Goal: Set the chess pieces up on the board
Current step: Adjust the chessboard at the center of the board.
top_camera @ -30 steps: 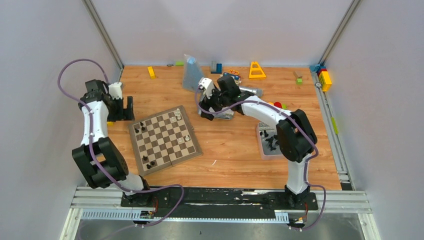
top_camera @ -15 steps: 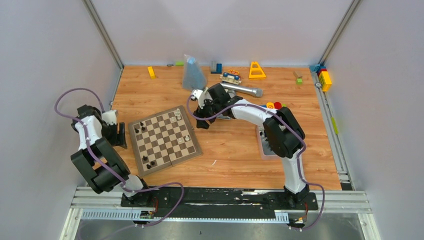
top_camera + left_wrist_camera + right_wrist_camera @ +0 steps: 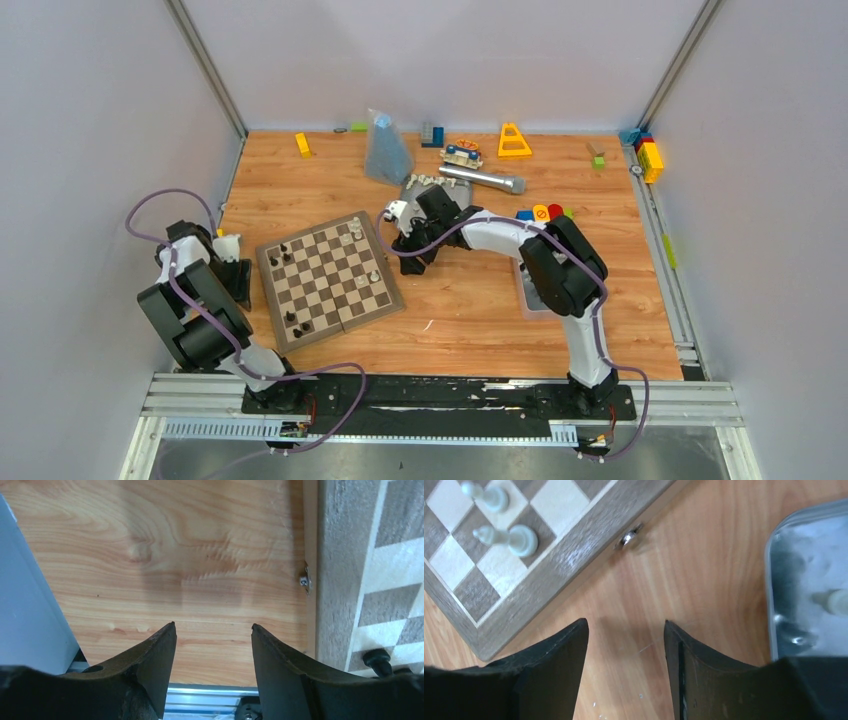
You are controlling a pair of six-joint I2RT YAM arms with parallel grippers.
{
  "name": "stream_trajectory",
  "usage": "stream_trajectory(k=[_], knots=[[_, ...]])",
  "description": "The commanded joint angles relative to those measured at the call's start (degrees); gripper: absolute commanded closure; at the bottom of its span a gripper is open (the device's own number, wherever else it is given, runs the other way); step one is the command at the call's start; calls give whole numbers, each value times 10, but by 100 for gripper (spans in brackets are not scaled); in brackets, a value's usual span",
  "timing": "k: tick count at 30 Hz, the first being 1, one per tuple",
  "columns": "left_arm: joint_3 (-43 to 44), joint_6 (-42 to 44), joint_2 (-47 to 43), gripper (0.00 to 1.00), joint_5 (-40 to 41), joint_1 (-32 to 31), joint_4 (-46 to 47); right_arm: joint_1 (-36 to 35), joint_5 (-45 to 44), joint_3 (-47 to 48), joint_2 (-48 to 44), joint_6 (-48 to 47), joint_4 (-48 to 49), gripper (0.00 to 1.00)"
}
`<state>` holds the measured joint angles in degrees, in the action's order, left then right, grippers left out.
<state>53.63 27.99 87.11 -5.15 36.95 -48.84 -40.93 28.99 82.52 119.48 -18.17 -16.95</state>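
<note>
The board (image 3: pixel 330 278) lies left of the table's middle, with a few black chess pieces (image 3: pixel 297 325) near its left side and a few cream ones (image 3: pixel 352 230) near its far right corner. My left gripper (image 3: pixel 243 283) hangs low just off the board's left edge, open and empty. In the left wrist view its open gripper (image 3: pixel 212 626) is over bare wood, the board's border (image 3: pixel 330 580) and one black piece (image 3: pixel 377 660) to its right. My right gripper (image 3: pixel 625 622) is open and empty beside the middle of the board's right edge, near two cream pieces (image 3: pixel 499 536).
A grey tray (image 3: pixel 774 580) holding cream pieces (image 3: pixel 831 600) sits just beyond the right gripper. A second grey tray (image 3: pixel 530 298) lies partly under the right arm. A plastic bag (image 3: pixel 385 148), silver cylinder (image 3: pixel 482 179), yellow triangle (image 3: pixel 514 140) and toy blocks (image 3: pixel 650 155) line the back.
The left arm has drawn back and down along the board's left side. The right gripper has moved from the far grey tray toward me, to the middle of the board's right edge.
</note>
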Motion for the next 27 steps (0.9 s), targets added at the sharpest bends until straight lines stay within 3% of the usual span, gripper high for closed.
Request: stream_trajectory(k=[1, 7, 19, 27], knots=[[-7, 5, 21, 36, 2, 4, 51, -26, -8, -32, -37, -13, 7, 43], [-10, 1, 45, 36, -11, -5, 72, -41, -22, -53, -44, -9, 7, 44], [-23, -27, 60, 36, -10, -93, 106, -47, -39, -79, -77, -7, -8, 45], [-1, -47, 78, 36, -23, -117, 110, -50, -46, -81, -86, 1, -22, 46]])
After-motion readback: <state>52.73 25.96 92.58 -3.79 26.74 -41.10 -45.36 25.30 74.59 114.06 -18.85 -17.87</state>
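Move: On the left, the chessboard's middle lies about 18 cm to this hand's right and 4 cm ahead, some 3 cm below. Its small metal fitting on the left edge is about 6 cm right and 3 cm ahead, and the nearest black piece roughly 10 cm right and 4 cm back. From the right hand, the board's middle is about 16 cm left and 2 cm back, 2 cm lower; the grey tray sits some 13 cm ahead and 6 cm right. Sinking about 2.5 cm to table height, the left hand then slides some 4 cm forward and 2.5 cm right, turning a little clockwise, until its right finger comes against the board's left edge at the metal fitting. The right hand draws back about 5 cm beside the board's right edge towards the near corner, sinking slightly first; both grippers stay part open. ##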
